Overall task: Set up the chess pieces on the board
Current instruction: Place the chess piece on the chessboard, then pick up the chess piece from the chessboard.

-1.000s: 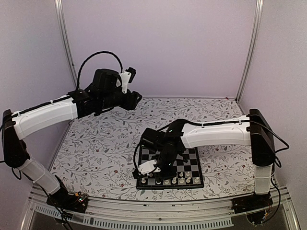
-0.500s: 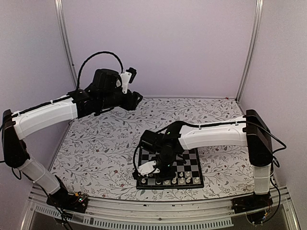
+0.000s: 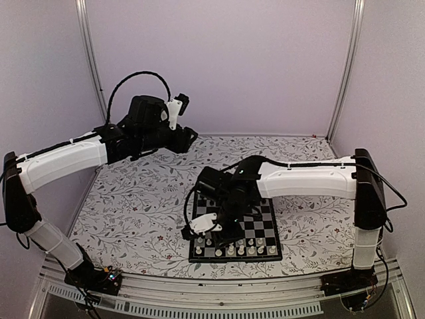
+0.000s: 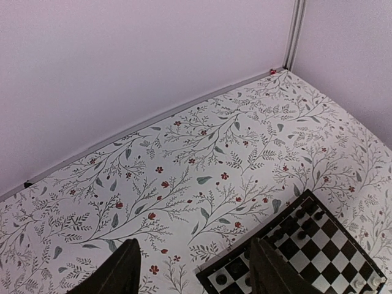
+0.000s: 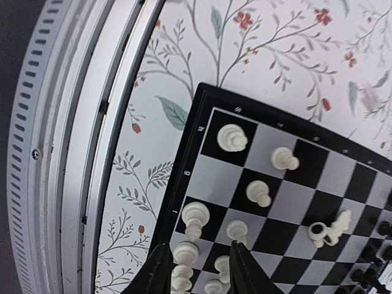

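The board [image 3: 264, 227] lies at the table's near middle. Cream-white chess pieces [image 3: 240, 250] stand along its near edge, and black ones [image 4: 299, 226] crowd the far side. My right gripper [image 3: 222, 234] hangs over the board's near left corner with its jaws apart. In the right wrist view the gripper [image 5: 197, 260] straddles an upright white piece [image 5: 186, 253] that stands on an edge square; the right finger is clear of it. Other white pieces [image 5: 233, 138] stand nearby. One white piece [image 5: 331, 230] lies on its side. My left gripper [image 3: 188, 136] is open and empty, high over the back left.
The metal rail [image 5: 92, 141] at the table's near edge runs just beside the board [image 5: 230, 177]. Flowered cloth [image 4: 184, 159] covers the table. Lilac walls and aluminium posts [image 3: 90, 60] close in the back and sides. The left gripper [image 4: 199, 272] looks out across the table toward the back wall.
My right gripper's jaws have parted, leaving a white piece standing on the board, and its wrist has shifted slightly back and left. The left arm has stayed still.
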Robot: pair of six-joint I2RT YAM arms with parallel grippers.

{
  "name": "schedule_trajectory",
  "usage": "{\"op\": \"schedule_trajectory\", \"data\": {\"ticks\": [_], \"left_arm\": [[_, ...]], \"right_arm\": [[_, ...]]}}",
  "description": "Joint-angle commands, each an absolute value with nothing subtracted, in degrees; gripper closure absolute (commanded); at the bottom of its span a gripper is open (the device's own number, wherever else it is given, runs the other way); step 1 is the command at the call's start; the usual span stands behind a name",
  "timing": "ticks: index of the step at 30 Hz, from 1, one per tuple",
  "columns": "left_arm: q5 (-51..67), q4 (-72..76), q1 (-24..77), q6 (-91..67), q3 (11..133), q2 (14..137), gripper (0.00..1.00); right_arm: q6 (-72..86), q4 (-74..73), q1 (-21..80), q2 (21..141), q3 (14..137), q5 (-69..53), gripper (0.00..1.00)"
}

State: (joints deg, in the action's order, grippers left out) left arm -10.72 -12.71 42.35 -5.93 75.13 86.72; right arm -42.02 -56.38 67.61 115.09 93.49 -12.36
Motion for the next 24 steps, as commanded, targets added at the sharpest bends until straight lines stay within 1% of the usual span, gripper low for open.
{"op": "schedule_trajectory", "data": {"ticks": [1, 7, 11, 24], "left_arm": [[-10.8, -12.0, 41.7, -5.2, 74.9, 85.6, 0.37], [-11.9, -12.2, 41.7, -5.4, 74.9, 85.9, 0.37], [-12.7, -12.3, 41.6, -5.5, 74.8, 85.8, 0.37], [-12.7, -12.5, 41.2, -5.7, 74.9, 85.8, 0.36]], "right_arm": [[-40.6, -54.7, 63.4, 108.2, 97.5, -14.8, 0.65], [-35.4, -50.0, 59.2, 111.4, 96.8, -10.4, 0.68], [-33.9, -47.9, 57.9, 114.1, 96.7, -10.0, 0.69], [-29.1, -45.4, 55.6, 121.2, 98.4, -13.6, 0.68]]}}
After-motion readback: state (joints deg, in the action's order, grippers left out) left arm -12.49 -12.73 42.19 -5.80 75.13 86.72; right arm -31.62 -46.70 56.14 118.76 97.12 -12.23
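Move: The last loose white knight lies on its side near mid-board, some 10 cm ahead of the right hand, about 2 cm to its left and 5 cm below. The white bishop just set down stands almost under this hand, 1 cm back; the white pawn in front of it is about 3 cm ahead, and the next pawn 3 cm ahead and 3 cm left. From the left hand, the knight is about 14 cm back, 6 cm right and 25 cm below. Forward in a low arc, the right hand climbs about 7 cm from the bishop it has already released, crosses the pawn row, and sinks again to nearly its starting height, ending about 11 cm farther out, close above the lying knight. On the way it turns some 20 degrees clockwise and tilts slightly; the fingers stay partly open and do not close on the knight. ##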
